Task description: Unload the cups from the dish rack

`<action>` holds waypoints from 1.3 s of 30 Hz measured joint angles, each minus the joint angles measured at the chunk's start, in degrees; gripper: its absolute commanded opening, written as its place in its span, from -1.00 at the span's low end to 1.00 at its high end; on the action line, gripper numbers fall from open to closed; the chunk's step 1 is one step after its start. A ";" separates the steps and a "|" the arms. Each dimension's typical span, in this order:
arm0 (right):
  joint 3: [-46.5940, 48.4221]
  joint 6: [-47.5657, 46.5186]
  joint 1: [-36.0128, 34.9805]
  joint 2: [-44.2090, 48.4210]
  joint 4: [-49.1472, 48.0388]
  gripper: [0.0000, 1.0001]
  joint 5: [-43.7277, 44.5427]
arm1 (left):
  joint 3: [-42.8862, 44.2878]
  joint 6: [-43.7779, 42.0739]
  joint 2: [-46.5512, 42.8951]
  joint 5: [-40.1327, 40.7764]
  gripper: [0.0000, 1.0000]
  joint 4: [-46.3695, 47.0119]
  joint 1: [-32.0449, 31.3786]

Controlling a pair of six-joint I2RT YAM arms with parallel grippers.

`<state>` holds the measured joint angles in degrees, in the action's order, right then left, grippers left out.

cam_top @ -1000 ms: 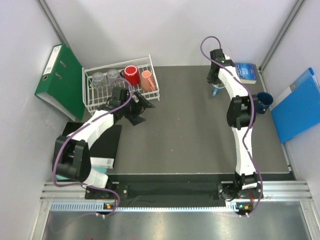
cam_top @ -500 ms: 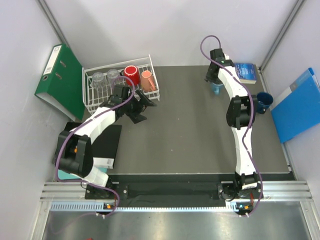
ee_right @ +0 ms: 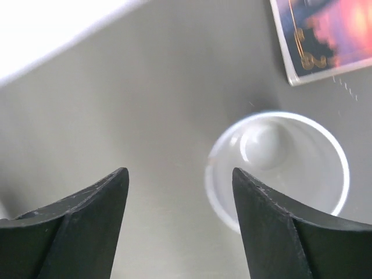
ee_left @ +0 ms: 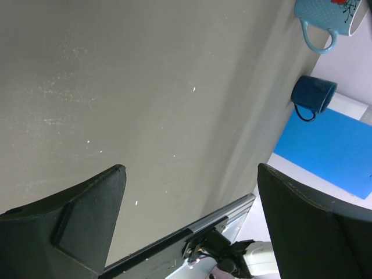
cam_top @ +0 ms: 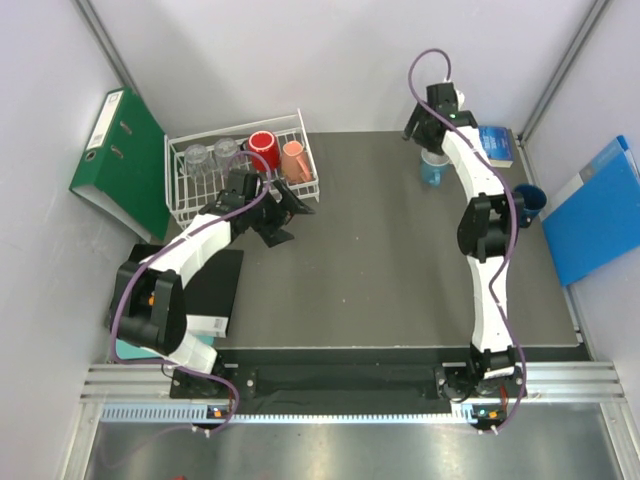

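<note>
The white wire dish rack [cam_top: 185, 205] at the back left holds two clear glass tumblers [cam_top: 197, 157], a red mug [cam_top: 262, 148] and an orange mug [cam_top: 294, 158]. My left gripper [cam_top: 296, 222] hovers just right of the rack, open and empty; in its wrist view the left gripper [ee_left: 190, 168] frames bare table. A light blue mug [cam_top: 433, 168] stands on the table at the back right, its white inside [ee_right: 279, 168] showing by one fingertip. My right gripper [cam_top: 422, 135] is open above it and holds nothing; the right gripper [ee_right: 178, 172] spans table and part of the mug's rim. A dark blue mug [cam_top: 528, 200] stands by the right edge.
A green binder [cam_top: 125, 160] leans left of the rack. A book [cam_top: 495, 145] lies beside the light blue mug, and a blue folder [cam_top: 595, 215] leans on the right wall. A black pad [cam_top: 215, 285] lies near the left arm's base.
My right gripper has opened, let go of the light blue mug and drawn back from it toward the far wall. The left gripper barely moved, staying open.
</note>
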<state>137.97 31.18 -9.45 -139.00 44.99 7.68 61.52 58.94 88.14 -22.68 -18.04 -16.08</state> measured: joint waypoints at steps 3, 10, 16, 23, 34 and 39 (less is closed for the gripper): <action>-1.55 1.01 -0.26 4.37 -3.02 0.51 -1.14 | 0.00 -1.27 -0.26 0.07 0.98 -0.02 0.00; -5.01 1.99 -1.36 17.25 -8.63 0.92 -4.02 | 0.42 -3.89 -1.79 2.36 0.98 -0.09 0.02; -26.10 -1.95 -8.22 35.67 -16.57 0.99 -4.76 | 8.44 -11.63 -0.63 12.26 0.97 -1.03 -0.11; -51.23 -4.87 -16.81 50.21 -24.98 0.99 -7.15 | 30.14 -23.54 11.61 25.99 0.97 -0.92 -0.20; -63.04 -4.85 -17.46 64.02 -28.33 0.99 -9.88 | 35.50 -26.25 27.76 32.39 0.97 -0.07 -0.61; -63.36 -4.85 -17.51 69.46 -29.29 0.99 -10.40 | 37.05 -25.99 30.03 33.53 0.97 0.83 -1.62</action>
<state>74.61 26.33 -26.96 -69.54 15.70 -2.72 98.56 32.95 118.17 10.85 -17.21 -17.69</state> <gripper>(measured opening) 0.993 0.986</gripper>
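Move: The pink mug in the dish rack lies about 21 cm ahead of the left hand, 2 cm to its left and 5 cm below. The red mug stands some 7 cm left of the pink one and 1 cm farther out. From the right hand, the pink mug is about 31 cm left, 5 cm back and 4 cm lower; the set-down light blue mug is 6 cm below it, 4 cm right and 1 cm back, and the book 12 cm right, 3 cm ahead and 10 cm below. The left hand heads for the pink mug: forward nearly 20 cm, arching up about 10 cm and down again over the rack, wide open, its fingers swinging some 40 degrees from rightward to forward, still pointing down. The right hand leaves the light blue mug, opening fully, first rising steeply, then swinging back about 25 cm and left 11, turning counter-clockwise and tilting up. ##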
